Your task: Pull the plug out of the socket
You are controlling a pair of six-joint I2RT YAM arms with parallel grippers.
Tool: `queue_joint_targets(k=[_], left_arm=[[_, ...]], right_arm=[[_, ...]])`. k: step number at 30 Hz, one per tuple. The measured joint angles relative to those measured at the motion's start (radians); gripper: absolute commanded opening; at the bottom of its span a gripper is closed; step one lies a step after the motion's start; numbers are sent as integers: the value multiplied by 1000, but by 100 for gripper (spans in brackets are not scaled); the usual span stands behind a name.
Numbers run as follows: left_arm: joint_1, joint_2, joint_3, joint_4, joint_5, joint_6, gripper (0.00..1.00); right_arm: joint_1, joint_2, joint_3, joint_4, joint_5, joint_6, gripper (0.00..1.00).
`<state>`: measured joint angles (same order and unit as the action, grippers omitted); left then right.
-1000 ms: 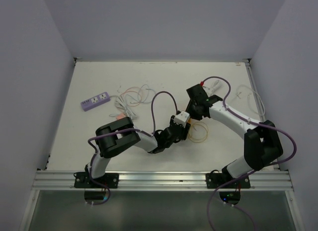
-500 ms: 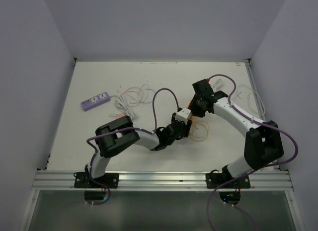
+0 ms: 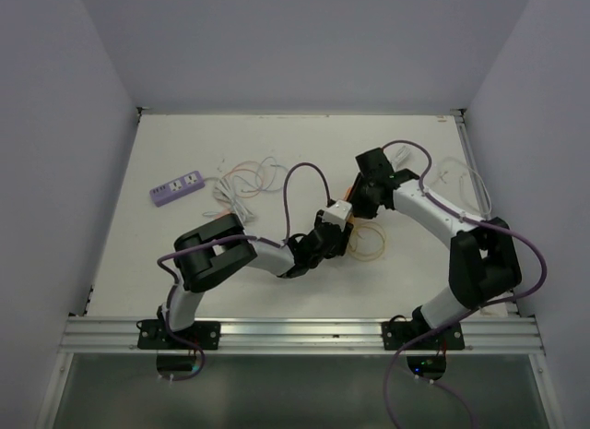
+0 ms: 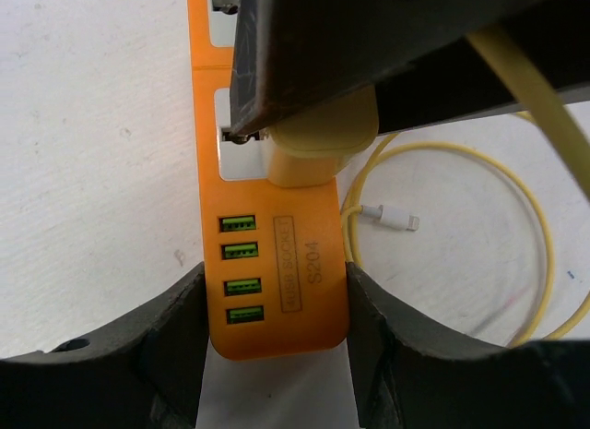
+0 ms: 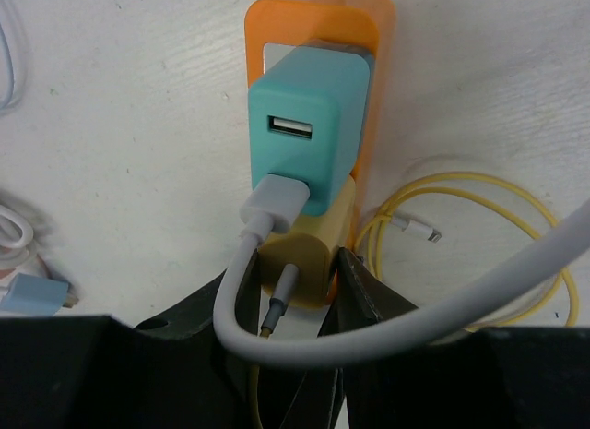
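Observation:
An orange socket strip (image 4: pixel 277 281) with green USB ports lies on the white table. My left gripper (image 4: pixel 275 341) is shut on its near end, one finger on each long side. A yellow plug (image 5: pixel 309 254) sits in the strip, and my right gripper (image 5: pixel 293 281) is shut on it, fingers pressed on both of its sides. Just beyond it a teal USB charger (image 5: pixel 309 125) is plugged into the same strip, with a white cable (image 5: pixel 277 203) running from it. In the top view the two grippers meet at mid-table, left gripper (image 3: pixel 332 228) and right gripper (image 3: pixel 361 200).
A coiled yellow cable (image 5: pixel 489 194) with a white connector (image 4: pixel 392 217) lies right beside the strip. A purple power strip (image 3: pixel 177 186) and a tangle of thin cables (image 3: pixel 244 182) lie at the far left. More white cable (image 3: pixel 461 175) lies at the far right.
Both grippers and the strip have shifted slightly towards the far side of the table. The right wrist has turned a little. Both grips look unchanged.

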<state>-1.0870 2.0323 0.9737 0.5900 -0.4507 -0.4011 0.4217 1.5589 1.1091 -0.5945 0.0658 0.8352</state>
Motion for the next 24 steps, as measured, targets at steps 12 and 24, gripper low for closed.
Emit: queue_joint_targets(k=[12,24], left_arm=[[9,-66,-74,-48,3,14,16],[13,-66,-110,21,10,36,46]], right_arm=[[8,17,-10,61,-65,-17,66],[8,-5,76,-8,-3,-24,74]])
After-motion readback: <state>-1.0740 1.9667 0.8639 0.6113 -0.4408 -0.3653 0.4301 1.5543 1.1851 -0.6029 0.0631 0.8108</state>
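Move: The right hand already has the yellow plug, still in the orange socket strip, between its fingers; the plug's middle is about 1 cm below the hand point. The teal plug sits some 4 cm farther ahead and 1 cm right of the right hand; the yellow cable loop lies about 5 cm back, 6 cm right and 7 cm below that hand. The left hand grips the strip's USB end, with the yellow plug roughly 5 cm ahead, 2 cm right and 3 cm above. The right hand, gripping the yellow plug, first shifts a good 1 cm left and slightly down while the left hand, keeping its pinch on the strip's USB end, carries it nearly 3 cm left and slightly back, then holds it there. The right fingers then open wide, let go of the yellow plug and rise about 3.5 cm, easing some 2 cm forward and tilting only a few degrees, to hang open over the plug. ##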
